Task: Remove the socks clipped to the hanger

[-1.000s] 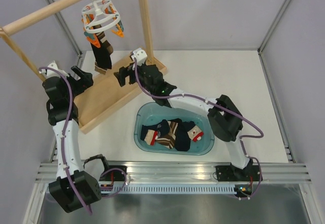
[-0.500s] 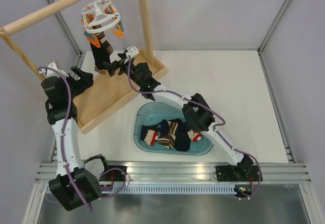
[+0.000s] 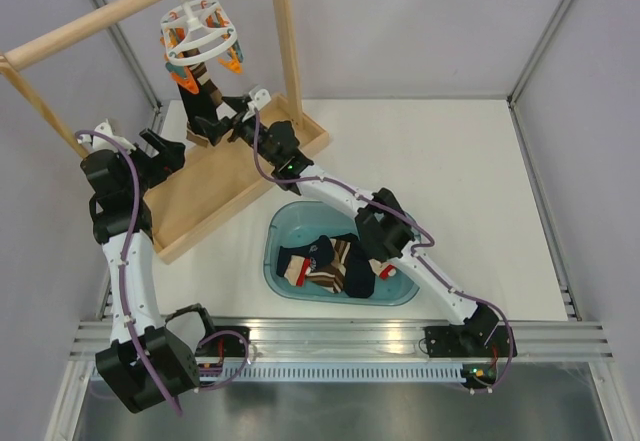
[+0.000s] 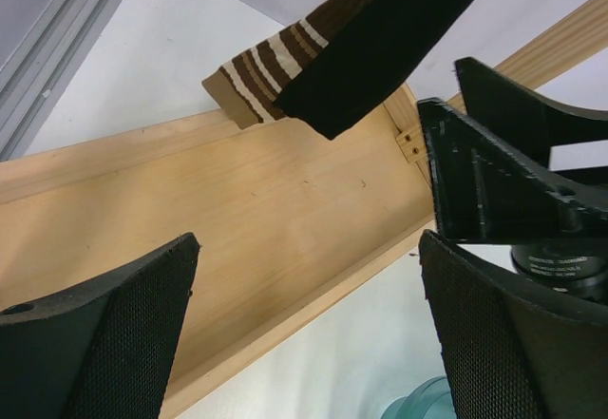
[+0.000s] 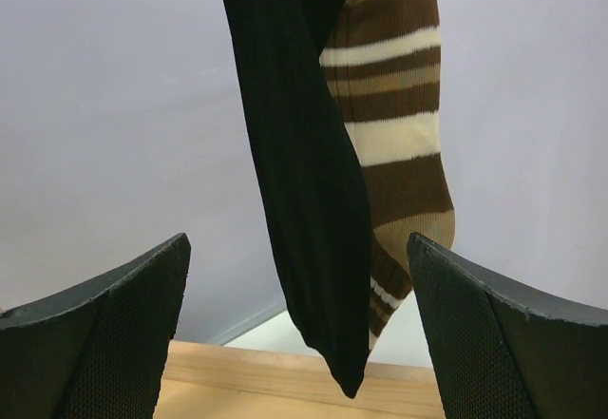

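Observation:
From the white ring hanger [image 3: 200, 33], with its orange and teal clips, hang two socks: a black sock [image 3: 201, 109] and a brown-tan striped sock [image 3: 212, 89]. My right gripper [image 3: 218, 123] is open right beside their lower ends. In the right wrist view the black sock [image 5: 304, 181] and striped sock [image 5: 394, 124] dangle between and beyond the open fingers of my right gripper [image 5: 295, 240], untouched. My left gripper [image 3: 166, 149] is open over the wooden base, below and left of the socks. Its view shows the black sock [image 4: 389, 48] and striped sock [image 4: 275, 63] above the left gripper [image 4: 309, 240].
The hanger hooks on a wooden pole [image 3: 110, 16] of a rack with a wooden tray base [image 3: 225, 181] and upright post [image 3: 285, 41]. A teal basin [image 3: 280, 226] near the middle holds several loose socks [image 3: 335, 266]. The right gripper's black fingers [image 4: 494, 172] stand close in the left wrist view.
My right arm has stretched out left and away, carrying its open gripper from the rack's post to the hanging socks. The left arm has barely moved.

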You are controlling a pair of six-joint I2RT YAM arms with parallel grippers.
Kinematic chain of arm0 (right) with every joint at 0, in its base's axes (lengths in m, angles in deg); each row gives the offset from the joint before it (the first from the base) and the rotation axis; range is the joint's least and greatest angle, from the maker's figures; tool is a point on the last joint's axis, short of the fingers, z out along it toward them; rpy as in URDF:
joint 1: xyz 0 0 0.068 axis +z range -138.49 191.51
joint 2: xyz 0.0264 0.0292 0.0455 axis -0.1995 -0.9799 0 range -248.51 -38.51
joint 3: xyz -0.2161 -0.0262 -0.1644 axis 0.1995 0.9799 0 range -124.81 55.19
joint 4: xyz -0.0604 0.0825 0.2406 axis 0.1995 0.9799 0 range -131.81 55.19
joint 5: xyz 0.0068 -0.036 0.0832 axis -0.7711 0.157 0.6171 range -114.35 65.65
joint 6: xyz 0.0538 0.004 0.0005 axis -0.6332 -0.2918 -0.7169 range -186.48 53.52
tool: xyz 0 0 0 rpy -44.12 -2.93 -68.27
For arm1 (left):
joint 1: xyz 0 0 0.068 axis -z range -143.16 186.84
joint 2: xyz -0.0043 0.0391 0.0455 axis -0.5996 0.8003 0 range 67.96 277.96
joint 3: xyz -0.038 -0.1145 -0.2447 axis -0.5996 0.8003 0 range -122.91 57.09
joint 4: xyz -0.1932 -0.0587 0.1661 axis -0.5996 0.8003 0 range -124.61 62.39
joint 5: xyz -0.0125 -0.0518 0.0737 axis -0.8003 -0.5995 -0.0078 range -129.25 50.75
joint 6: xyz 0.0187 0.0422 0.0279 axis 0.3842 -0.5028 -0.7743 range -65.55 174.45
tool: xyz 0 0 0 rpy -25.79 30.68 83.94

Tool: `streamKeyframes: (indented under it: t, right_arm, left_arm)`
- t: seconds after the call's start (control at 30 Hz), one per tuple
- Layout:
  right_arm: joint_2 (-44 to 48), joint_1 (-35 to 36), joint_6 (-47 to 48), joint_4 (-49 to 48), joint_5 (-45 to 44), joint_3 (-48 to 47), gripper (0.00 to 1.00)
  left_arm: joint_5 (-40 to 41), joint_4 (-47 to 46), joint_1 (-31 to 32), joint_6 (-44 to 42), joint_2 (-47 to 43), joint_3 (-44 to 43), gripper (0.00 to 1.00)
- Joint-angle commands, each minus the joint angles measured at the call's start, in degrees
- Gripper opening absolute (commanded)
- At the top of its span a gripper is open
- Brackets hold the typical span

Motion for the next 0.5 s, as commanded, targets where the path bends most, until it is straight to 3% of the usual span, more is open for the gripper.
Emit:
streamKeyframes:
  t: [0.0, 0.27, 0.37, 0.43, 0.47]
  right_arm:
    - [-2.93, -0.21, -0.84, -1.06, 2.65, -3.03, 0.98]
    - [-5.66, -0.12, -0.49, -0.09, 4.49, -4.70, 0.98]
    - [-6.27, -0.21, -0.40, -0.62, 4.40, -4.70, 0.93]
    - [-6.71, -0.03, -0.40, -1.23, 4.23, -4.62, 0.79]
    - [-6.80, 0.05, -0.31, -1.50, 4.14, -4.62, 0.66]
  left_arm:
    - [-2.97, -2.79, -0.37, 1.27, -0.30, -1.10, 1.00]
    - [-6.22, -4.82, -0.38, 1.54, -0.56, -0.48, 1.00]
    - [-6.84, -4.99, -0.37, 1.54, -0.65, -0.40, 1.00]
    - [-7.02, -5.26, -0.38, 1.71, -0.56, -0.40, 1.00]
    - [-7.19, -5.35, -0.38, 1.71, -0.48, -0.40, 1.00]
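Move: The lower end of the black sock hangs about 6 cm below the right hand, some 2 cm ahead and 3 cm to its left. The striped sock's end hangs just beyond it, roughly 5 cm ahead of the right hand, 5 cm left and 4 cm below. The stand's upright post is about 13 cm to that hand's right and 8 cm farther out. From the left hand, the black sock's end lies some 14 cm ahead, 8 cm right and 5 cm below. Lower the open right gripper about 7 cm beside the hanging socks, easing it 1.5 cm left and tipping its upward-pointing fingers slightly down, so the fingertips come level with the black sock's bottom end. As the descent slows, start closing the fingers around that end, taking in about a quarter of the opening. ##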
